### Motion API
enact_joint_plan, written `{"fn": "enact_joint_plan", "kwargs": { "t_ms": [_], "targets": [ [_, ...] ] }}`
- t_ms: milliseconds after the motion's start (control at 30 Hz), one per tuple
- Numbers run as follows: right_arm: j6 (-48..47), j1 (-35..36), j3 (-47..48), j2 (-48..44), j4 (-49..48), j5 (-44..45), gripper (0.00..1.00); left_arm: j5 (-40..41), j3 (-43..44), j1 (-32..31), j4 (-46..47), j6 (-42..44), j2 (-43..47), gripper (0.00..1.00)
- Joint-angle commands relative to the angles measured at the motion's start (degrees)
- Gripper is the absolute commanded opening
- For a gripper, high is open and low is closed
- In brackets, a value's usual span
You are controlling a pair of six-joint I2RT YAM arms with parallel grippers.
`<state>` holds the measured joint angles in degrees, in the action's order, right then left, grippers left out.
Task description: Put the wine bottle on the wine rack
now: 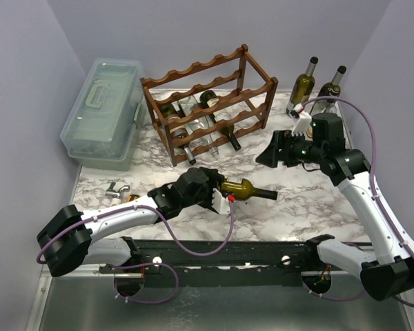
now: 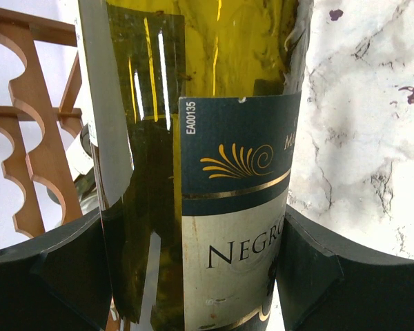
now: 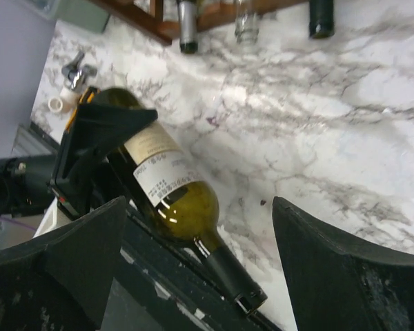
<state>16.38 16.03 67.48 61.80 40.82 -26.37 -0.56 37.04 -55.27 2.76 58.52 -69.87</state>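
A green glass wine bottle (image 1: 247,189) with a white and dark blue label is held on its side in the air above the table's front, neck pointing right. My left gripper (image 1: 218,192) is shut on its lower body; in the left wrist view both fingers (image 2: 331,276) press the labelled bottle (image 2: 221,172). My right gripper (image 1: 267,156) hangs open behind and to the right of the neck, apart from it. In the right wrist view the bottle (image 3: 186,207) shows between its spread fingers. The dark wooden wine rack (image 1: 208,103) stands at the back centre with several bottles lying on its lower tiers.
A pale green plastic box (image 1: 103,110) stands at the back left. Two upright wine bottles (image 1: 303,86) stand at the back right, just behind my right arm. Small metal parts (image 1: 117,189) lie on the marble top beside my left arm. A black rail (image 1: 248,252) runs along the near edge.
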Motion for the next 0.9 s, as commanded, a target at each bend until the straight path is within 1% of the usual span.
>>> {"fn": "enact_joint_plan", "kwargs": {
  "t_ms": [0,100,167,233,333,433,567,667,733,767,867],
  "targets": [
    [-0.6,1.4,-4.4,-0.7,2.4,-8.1,0.89,-4.6,1.8,0.2,3.3,5.4,2.7,0.0],
    [0.7,1.8,-7.5,0.6,2.7,-15.5,0.89,-5.4,1.9,0.2,2.8,5.6,2.9,0.0],
    [0.8,2.9,-8.9,0.8,3.8,-16.0,0.89,-5.1,1.8,0.2,2.4,5.9,2.9,0.0],
    [0.4,5.2,-9.3,0.8,6.1,-13.8,0.89,-4.9,1.9,0.2,2.4,5.9,3.0,0.0],
    [0.2,11.5,-9.8,0.9,9.5,-8.5,0.89,-4.8,1.8,0.2,2.4,5.8,2.9,0.0],
    [0.9,15.7,-12.0,-0.4,9.0,-8.6,0.89,-4.8,1.8,0.3,2.3,5.8,3.2,0.0],
    [1.4,16.9,-12.4,-0.6,9.0,-6.4,0.89,-5.4,1.7,0.2,2.4,5.7,4.0,0.0],
    [1.2,17.2,-11.3,-0.3,10.0,-0.8,0.88,-6.3,1.5,0.2,2.0,5.7,4.8,0.0],
    [1.0,17.2,-10.8,-0.1,10.3,0.8,0.87,-7.0,1.6,0.2,1.4,5.8,5.1,0.0],
    [0.7,17.2,-9.3,0.1,10.6,1.0,0.85,-7.3,1.7,0.3,0.9,5.7,5.2,0.0],
    [0.9,17.2,-5.0,-0.5,11.7,5.7,0.86,-8.3,2.3,0.2,-0.4,6.1,4.8,0.0]
  ]
}}
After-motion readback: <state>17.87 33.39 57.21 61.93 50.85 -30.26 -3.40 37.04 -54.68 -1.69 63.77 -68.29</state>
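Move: The wine bottle, held near its base by the left hand with its neck pointing right, back and up, has its middle about 11 cm left, 7 cm back and 9 cm below the right hand. From that hand the wine rack's middle is some 20 cm ahead, 15 cm left and 12 cm lower; the nearest racked neck is 12 cm ahead, 8 cm left and 18 cm lower. From the left hand, the bottle's middle is 6 cm right, 4 cm back and 4 cm up. With the bottle's body still gripped almost motionless in the left hand, the right hand swoops back about 12 cm, down 8 cm and left 5 cm to bring its open fingers to the bottle's neck and shoulder. On the way it tips down and turns counter-clockwise, some 20 degrees each, then eases to a stop without closing; contact with the neck can't be made out. ##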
